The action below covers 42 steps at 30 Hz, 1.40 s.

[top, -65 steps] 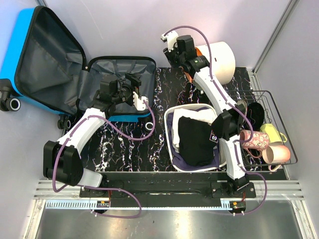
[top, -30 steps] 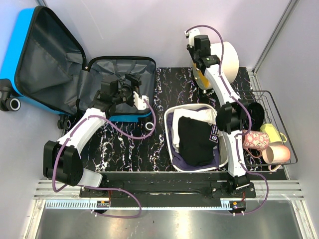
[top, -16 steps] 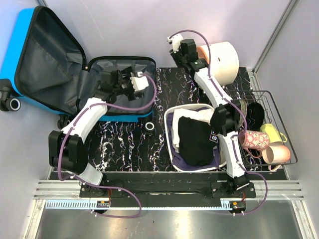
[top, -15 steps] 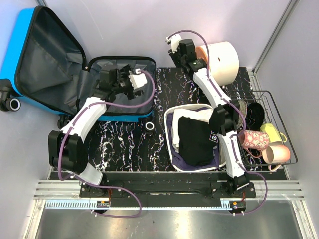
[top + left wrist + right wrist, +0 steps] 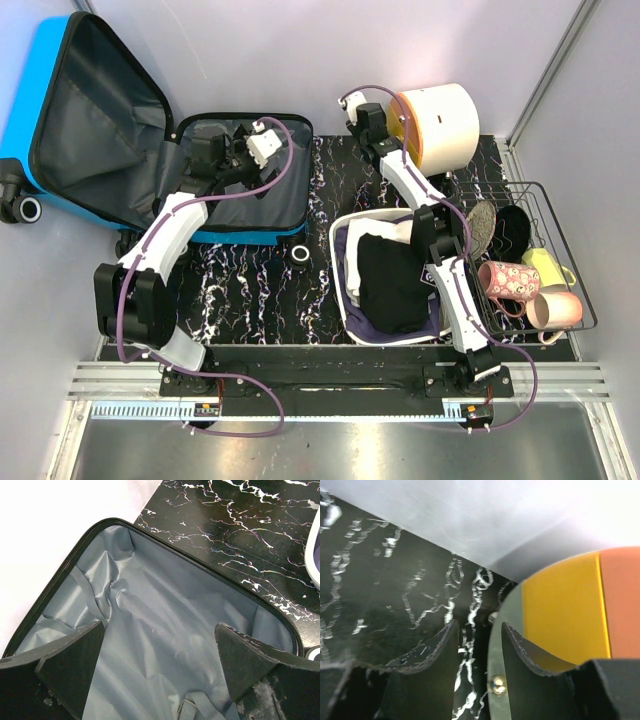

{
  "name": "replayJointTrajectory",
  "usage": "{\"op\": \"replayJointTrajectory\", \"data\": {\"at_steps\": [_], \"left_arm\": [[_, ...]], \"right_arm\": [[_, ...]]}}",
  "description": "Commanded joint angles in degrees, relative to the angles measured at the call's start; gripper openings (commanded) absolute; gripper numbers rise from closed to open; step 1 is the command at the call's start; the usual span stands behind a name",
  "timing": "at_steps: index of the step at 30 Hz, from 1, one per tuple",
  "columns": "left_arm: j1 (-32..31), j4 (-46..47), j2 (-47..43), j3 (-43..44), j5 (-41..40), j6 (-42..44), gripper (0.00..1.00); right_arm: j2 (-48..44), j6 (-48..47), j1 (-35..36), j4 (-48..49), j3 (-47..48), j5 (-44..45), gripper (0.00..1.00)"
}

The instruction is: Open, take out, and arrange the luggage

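The luggage (image 5: 55, 120) lies open at the left: its blue lid stands up against the wall and its lower half shows bare grey lining (image 5: 165, 605) and a strap. My left gripper (image 5: 225, 152) hangs over that lower half, wide open (image 5: 159, 630) with nothing between its fingers. My right gripper (image 5: 372, 125) is at the back, at the mouth of a white round container (image 5: 445, 120) lying on its side. In the right wrist view its jaws (image 5: 479, 625) straddle the container's grey rim (image 5: 495, 650). The right finger lies against the rim; a gap separates the left finger from it.
A white basin (image 5: 338, 262) with dark clothes sits in the middle. On the right, a wire rack (image 5: 556, 210) holds a pink mug (image 5: 510, 280), other mugs and a black bowl (image 5: 512, 228). A small black wheel of the luggage shows at the corner of its lower half.
My left gripper has moved farther back over the luggage's lower half. My right gripper has moved slightly right at the container's mouth, and the container has shifted slightly right.
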Motion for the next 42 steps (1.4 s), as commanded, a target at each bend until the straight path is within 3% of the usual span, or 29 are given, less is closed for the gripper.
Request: {"op": "replayJointTrajectory", "data": {"at_steps": [1,9,28,32,39,42], "left_arm": [[0.3,1.6,0.3,0.9,2.1,-1.9,0.99],[0.5,1.0,1.1,1.3,2.6,-1.9,0.99],[1.1,-1.7,5.0,5.6,2.6,-3.4,0.99],[1.5,-4.4,7.1,10.1,-0.2,-7.2,0.99],[6.0,-10.8,12.3,22.2,-0.2,-23.3,0.99],[6.8,-21.8,16.7,33.7,-1.8,-24.3,0.99]], "right_arm": [[1.5,-3.2,-2.5,8.5,2.9,8.9,0.49],[3.8,-5.2,-8.2,12.5,2.8,12.5,0.49],[0.1,-10.9,-14.4,20.4,-7.1,6.6,0.48],[-2.4,-10.3,-14.5,19.9,-7.5,4.4,0.54],[-12.4,-4.5,-12.9,14.4,-10.8,-7.3,0.69],[-17.9,-2.3,-11.9,13.2,-13.3,-11.8,0.77]]}}
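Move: The round cream box with the knobbed orange-and-yellow end lies about 16 cm to the right of the right hand, level with it fore and aft and about 2 cm lower at its middle. The tub of clothes is some 36 cm back and 8 cm right, 10 cm lower; the dish rack is about 33 cm back and 42 cm right. From the left hand the cream box is roughly 42 cm right, 20 cm ahead and 13 cm lower. Right hand sweeps right into the near flat end of the cream box and pushes it along the wall, about 17 cm of travel with some 5 cm forward, yawing 15 degrees clockwise; then it eases back left a couple of centimetres, opening and starting to rise. Left hand, wide open over the empty suitcase, sinks about 3 cm, then swings forward, left and up. ##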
